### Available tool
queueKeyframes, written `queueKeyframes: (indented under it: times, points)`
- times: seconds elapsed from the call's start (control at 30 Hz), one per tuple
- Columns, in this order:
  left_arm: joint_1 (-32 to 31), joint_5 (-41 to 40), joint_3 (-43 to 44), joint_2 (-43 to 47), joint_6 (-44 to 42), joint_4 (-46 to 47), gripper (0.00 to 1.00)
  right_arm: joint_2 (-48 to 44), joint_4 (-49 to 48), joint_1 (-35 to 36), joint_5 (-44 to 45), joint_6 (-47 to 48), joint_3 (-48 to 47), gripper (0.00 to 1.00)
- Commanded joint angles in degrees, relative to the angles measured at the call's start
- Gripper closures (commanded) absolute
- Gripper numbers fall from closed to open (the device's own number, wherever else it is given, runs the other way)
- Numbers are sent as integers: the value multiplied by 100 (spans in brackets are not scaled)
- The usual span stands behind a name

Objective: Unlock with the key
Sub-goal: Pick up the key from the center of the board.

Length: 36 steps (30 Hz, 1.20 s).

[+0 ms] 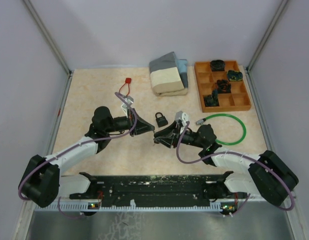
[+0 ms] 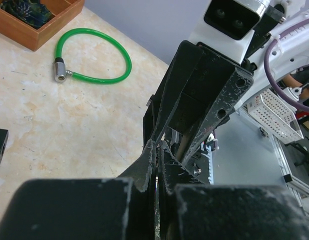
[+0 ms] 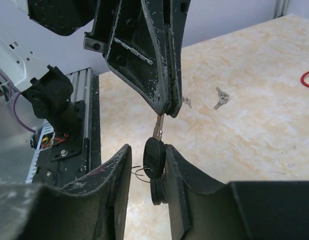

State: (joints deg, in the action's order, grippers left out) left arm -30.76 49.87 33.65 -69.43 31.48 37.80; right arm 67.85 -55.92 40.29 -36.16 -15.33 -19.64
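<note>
A small black padlock (image 1: 161, 119) rests on the table just beyond the two grippers. My left gripper (image 1: 150, 131) is shut on the metal blade of a key (image 3: 158, 128), which hangs down from its tips (image 3: 168, 109). The key's black head (image 3: 154, 156) sits between the fingers of my right gripper (image 3: 147, 150). The right finger (image 3: 175, 165) touches the head, while the left finger (image 3: 123, 165) stands a little apart from it. A second black key head and a thin wire ring hang just below. In the left wrist view my shut fingertips (image 2: 153, 150) meet the right gripper's fingers (image 2: 204, 85).
A green cable lock (image 1: 229, 129) lies behind the right arm. Behind it stands a wooden compartment tray (image 1: 241, 102) with dark items, with folded cloths (image 1: 168, 75) beside it. A red loop (image 1: 126, 85) and small loose keys (image 3: 222, 97) lie on the table.
</note>
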Motion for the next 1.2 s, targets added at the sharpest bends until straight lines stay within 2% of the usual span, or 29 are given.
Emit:
queueKeyframes:
  times: [0.0, 0.1, 0.23, 0.33, 0.37, 0.43, 0.6, 0.73, 0.83, 0.93, 1.17]
  points:
    - [-27, 134, -67, 97, 16, 320, 100, 107, -633, -49, -204, -184, -302, 72]
    - [-28, 126, -82, 96, 23, 368, 100, 176, -708, -48, -241, -219, -309, 81]
    - [-32, 109, -95, 73, 56, 436, 100, 228, -764, -44, -282, -246, -304, 100]
    - [-27, 56, -109, 53, 107, 458, 100, 195, -642, -47, -250, -157, -339, 100]
    - [-31, -11, -119, 60, 140, 454, 96, 171, -501, -46, -212, -94, -358, 100]
    - [-26, -264, -136, 85, 188, 350, 80, 99, -277, -52, -87, 40, -401, 100]
    - [-29, -973, -35, 265, 226, -473, 56, -194, 551, -48, 202, 534, -463, 100]
    - [-32, -1626, 39, 412, 467, -1206, 44, -374, 915, -16, 538, 651, -495, 100]
    - [-27, -1999, 80, 432, 800, -1637, 41, -459, 1665, 222, 1209, 1126, -675, 100]
    - [-49, -2137, 66, 413, 1120, -1784, 41, -439, 2304, 696, 2296, 1739, -903, 100]
    - [-199, -2743, 82, 454, 1570, -2097, 42, -212, 2639, 1138, 3705, 1945, -1127, 100]
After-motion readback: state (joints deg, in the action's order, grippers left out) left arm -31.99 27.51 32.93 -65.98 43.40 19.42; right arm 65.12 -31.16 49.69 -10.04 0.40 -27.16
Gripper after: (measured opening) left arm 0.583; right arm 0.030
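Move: The key is still pinched at its blade in the left gripper, its middle about 3 cm right, 2 cm back and 2 cm below that hand. Its black head already sits between the right gripper's open fingers, the key's middle about 1 cm left and 1 cm up, level ahead. From the right hand the padlock lies roughly 15 cm ahead, 2 cm right and 17 cm below, the green cable lock some 11 cm ahead and 35 cm right at that depth. Close the right gripper on the key's black head while the left keeps its pinch on the blade, then open the left fingers wide to let go. Ease the left hand down about 5 cm, forward and slightly left, tipping the wrist some 30 degrees; carry the key forward and down about 4 cm with the right, turning clockwise and rolling its left side down. ##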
